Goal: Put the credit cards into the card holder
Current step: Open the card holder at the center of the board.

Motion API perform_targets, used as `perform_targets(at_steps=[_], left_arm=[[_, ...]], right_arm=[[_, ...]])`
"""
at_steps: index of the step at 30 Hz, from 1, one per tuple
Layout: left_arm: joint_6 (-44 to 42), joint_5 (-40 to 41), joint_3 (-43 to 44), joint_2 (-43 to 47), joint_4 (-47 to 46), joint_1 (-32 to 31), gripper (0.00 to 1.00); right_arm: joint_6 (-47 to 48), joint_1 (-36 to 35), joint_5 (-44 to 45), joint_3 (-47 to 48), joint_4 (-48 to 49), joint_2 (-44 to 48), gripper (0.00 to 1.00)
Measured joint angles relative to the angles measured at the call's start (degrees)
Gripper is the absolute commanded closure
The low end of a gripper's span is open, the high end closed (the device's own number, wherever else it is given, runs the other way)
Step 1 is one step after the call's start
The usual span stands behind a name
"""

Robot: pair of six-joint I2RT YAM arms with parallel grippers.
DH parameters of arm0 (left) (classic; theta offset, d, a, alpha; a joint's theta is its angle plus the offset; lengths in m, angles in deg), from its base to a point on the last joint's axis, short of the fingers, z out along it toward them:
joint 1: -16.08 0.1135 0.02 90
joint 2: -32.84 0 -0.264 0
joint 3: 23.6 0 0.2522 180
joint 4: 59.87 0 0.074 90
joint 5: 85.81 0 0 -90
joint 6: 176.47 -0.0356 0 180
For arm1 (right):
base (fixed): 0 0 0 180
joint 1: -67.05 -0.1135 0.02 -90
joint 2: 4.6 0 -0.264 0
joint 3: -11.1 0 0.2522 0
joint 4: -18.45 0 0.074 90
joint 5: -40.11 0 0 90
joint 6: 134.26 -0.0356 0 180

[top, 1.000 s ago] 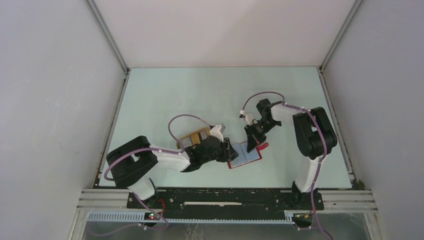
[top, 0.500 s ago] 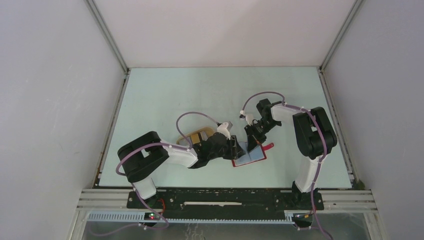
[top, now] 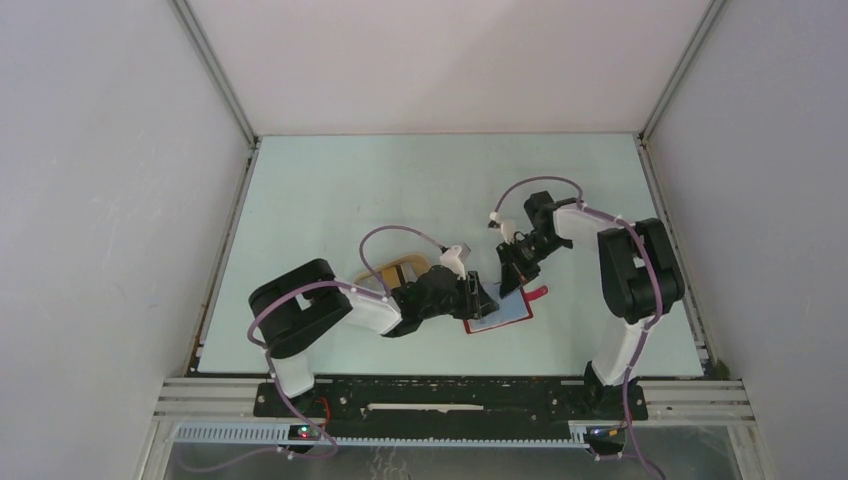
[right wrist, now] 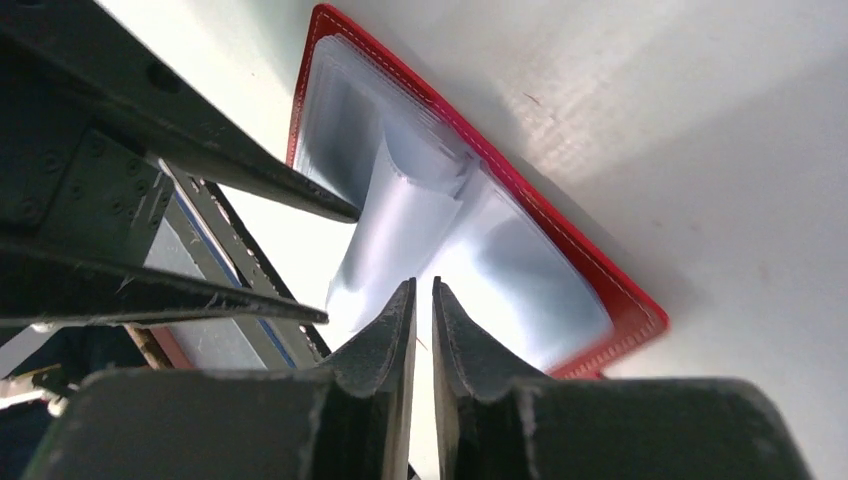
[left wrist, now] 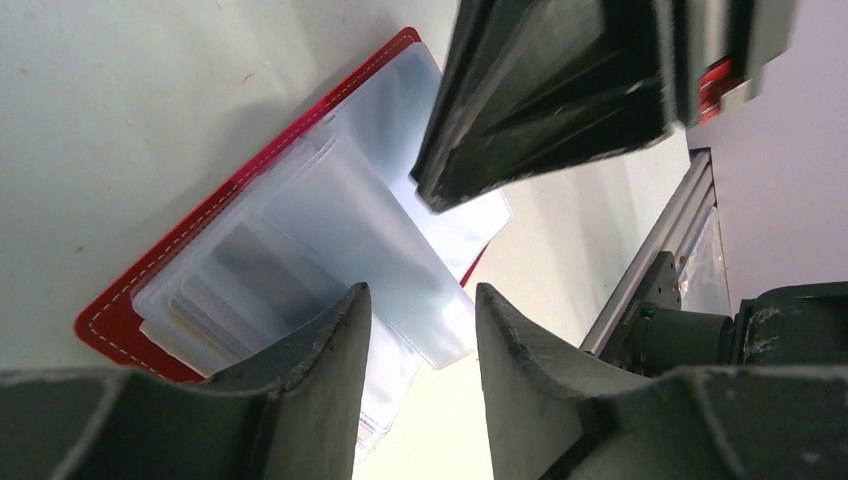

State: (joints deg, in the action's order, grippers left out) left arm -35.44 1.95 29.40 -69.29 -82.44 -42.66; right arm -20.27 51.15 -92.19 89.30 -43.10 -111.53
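Note:
The red card holder (top: pixel 503 314) lies open on the table, its clear pockets fanned upward (left wrist: pixel 330 210) (right wrist: pixel 520 240). A grey shadow lies over the lower pockets. An orange-gold card (top: pixel 392 270) rests in the beige tray. My left gripper (left wrist: pixel 422 300) is open just over the holder's near edge with nothing between its fingers. My right gripper (right wrist: pixel 424 290) hovers over the pockets from the opposite side, jaws a thin slit apart, holding nothing. In the top view, the left gripper (top: pixel 485 297) and the right gripper (top: pixel 513 278) almost meet above the holder.
The beige oval tray (top: pixel 372 276) sits just left of the holder, under the left arm. The holder's red snap tab (top: pixel 538 293) sticks out to the right. The aluminium frame rail (left wrist: pixel 660 240) runs along the table's near edge.
The left arm has swung right, bringing its gripper over the holder's left edge. The right gripper has shifted slightly right and its jaws have parted a little. The holder has shifted a bit.

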Motion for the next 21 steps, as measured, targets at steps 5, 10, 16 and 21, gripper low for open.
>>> perform_targets(at_steps=[5, 10, 16, 21], left_arm=[[-0.1, -0.9, 0.6, -0.7, -0.6, 0.1, 0.52], [-0.6, -3.8, 4.3, -3.1, -2.2, 0.3, 0.52], [-0.7, -9.7, 8.7, -7.4, -5.9, 0.3, 0.51], [-0.8, -13.2, 10.1, -10.0, -6.2, 0.3, 0.51]], right_arm=[[0.6, 3.4, -0.7, 0.0, -0.3, 5.5, 0.82], [1.4, 5.5, -3.7, 0.0, -0.3, 9.0, 0.83], [1.4, 6.2, -6.7, 0.0, -0.6, 8.8, 0.83], [1.1, 6.2, -7.9, 0.0, -0.6, 5.9, 0.84]])
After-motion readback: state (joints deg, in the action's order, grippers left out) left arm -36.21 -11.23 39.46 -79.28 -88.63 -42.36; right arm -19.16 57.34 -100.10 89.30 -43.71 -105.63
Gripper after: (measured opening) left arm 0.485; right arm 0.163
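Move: Just right of the left fingers and below them lies the open card holder, its middle about 4 cm to the right, 1 cm farther out and 3 cm down. The card tray stands some 21 cm left and 6 cm ahead of that hand. From the right hand the holder's middle is roughly 2 cm back, 2 cm left and 2 cm below; its red tab sticks out about 8 cm to the right and 1 cm ahead. Rising some 5 cm off the holder while drifting about 2 cm forward, the right hand, fingertips still almost shut, then dips back by a centimetre. The left hand, half open throughout, sweeps about 5.5 cm to the right across the holder at the half-raised clear sleeve, lifting a couple of centimetres and settling slightly, and turns some 10 degrees clockwise. ##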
